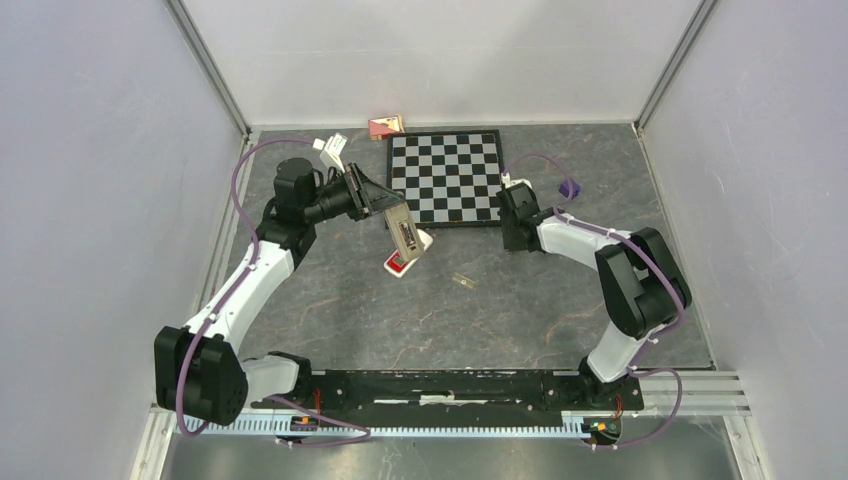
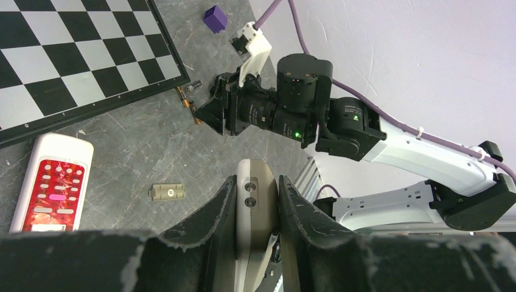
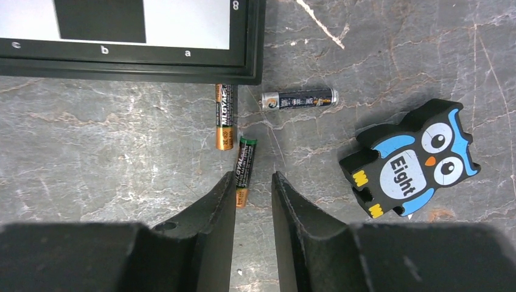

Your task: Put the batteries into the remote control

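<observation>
My left gripper (image 2: 257, 185) is shut on a grey-beige remote control (image 2: 256, 201), held edge-on above the table; in the top view the left gripper (image 1: 396, 212) carries the remote control (image 1: 405, 232) near the middle. Three batteries lie by the chessboard's corner: one upright black-and-orange (image 3: 225, 117), one green-tipped (image 3: 245, 167), one silver-ended lying across (image 3: 299, 98). My right gripper (image 3: 254, 182) hovers low over them, jaws narrowly open. The green-tipped battery's lower end lies at the left finger's (image 3: 222, 207) inner edge, and nothing is clamped. The right gripper (image 1: 508, 203) is at the board's right corner.
A red-and-white remote (image 2: 52, 185) lies on the table beside a loose beige battery cover (image 2: 168, 192). The chessboard (image 1: 447, 178) sits at the back. An owl block marked "Eight" (image 3: 411, 161) is right of the batteries. A purple cube (image 1: 569, 188) lies further right.
</observation>
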Robot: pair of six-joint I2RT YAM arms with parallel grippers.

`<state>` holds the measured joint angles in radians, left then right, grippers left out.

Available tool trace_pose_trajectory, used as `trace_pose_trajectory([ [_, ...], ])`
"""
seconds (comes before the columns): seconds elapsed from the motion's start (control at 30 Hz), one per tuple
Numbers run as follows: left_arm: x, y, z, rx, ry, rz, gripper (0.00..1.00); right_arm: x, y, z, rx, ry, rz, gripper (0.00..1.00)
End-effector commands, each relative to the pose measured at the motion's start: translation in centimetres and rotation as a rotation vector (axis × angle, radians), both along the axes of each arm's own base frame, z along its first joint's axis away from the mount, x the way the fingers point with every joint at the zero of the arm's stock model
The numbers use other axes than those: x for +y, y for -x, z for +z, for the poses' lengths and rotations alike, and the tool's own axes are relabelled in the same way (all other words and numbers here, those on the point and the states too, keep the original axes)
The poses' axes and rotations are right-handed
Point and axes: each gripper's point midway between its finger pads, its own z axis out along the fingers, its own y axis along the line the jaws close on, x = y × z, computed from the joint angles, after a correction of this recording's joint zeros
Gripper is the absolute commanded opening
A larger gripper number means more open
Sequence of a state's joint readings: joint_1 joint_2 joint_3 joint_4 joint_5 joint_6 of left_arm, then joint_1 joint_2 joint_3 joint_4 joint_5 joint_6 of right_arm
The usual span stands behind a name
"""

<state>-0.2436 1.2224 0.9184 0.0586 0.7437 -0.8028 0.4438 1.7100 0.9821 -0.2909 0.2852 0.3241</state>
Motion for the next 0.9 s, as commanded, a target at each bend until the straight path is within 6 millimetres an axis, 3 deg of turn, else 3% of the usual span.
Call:
trace_pose_trajectory([
  [0.0,-0.2,-0.3,2.7,-0.098,0.018,-0.016,0.02,0.1,-0.7,-0.3,0.006,-0.010,-0.013,0.33],
  [0.2,-0.2,-0.1,2.6,-0.090,0.019,-0.015,0.02,-0.1,0.1,-1.4,0.044,-0.017,-0.020,0.26],
  [0.43,-0.1,0.1,2.7,-0.109,0.013,-0.017,0.02,-0.3,0.4,-0.5,0.024,-0.023,-0.006,0.04],
  [0.57,0.0,-0.1,2.1,-0.114,0.003,-0.003,0.02,0.6,0.4,2.4,-0.038,-0.093,0.024,0.02],
  [0.67,0.0,-0.2,1.8,-0.117,0.023,0.010,0.02,2.8,0.8,5.3,-0.089,-0.225,0.106,0.02],
  [0.87,-0.3,-0.6,1.4,-0.112,0.056,0.044,0.02,9.3,2.8,15.0,-0.315,-0.599,0.422,0.01],
])
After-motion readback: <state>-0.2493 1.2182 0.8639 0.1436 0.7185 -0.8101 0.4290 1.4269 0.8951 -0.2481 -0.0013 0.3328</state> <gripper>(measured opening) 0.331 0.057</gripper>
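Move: The green-ended battery lies almost between the right hand's open fingertips, about 1 cm ahead and 1 cm below. A second battery is some 5 cm ahead and 2 cm left of this hand, and the third about 6 cm ahead and 3 cm right. The owl block sits roughly 11 cm to the right and 1 cm ahead. From the left hand, the green-ended battery is about 5 cm ahead, 30 cm right and 26 cm down. The green-ended battery is pinched by the right fingers, which sink about 1 cm around it and close. The hand then lifts it some 8 cm, speeding up as it drifts about 4 cm left and a little back, the fingertips swinging some 20 degrees leftward, towards the remote that the left hand keeps holding nearly still. ##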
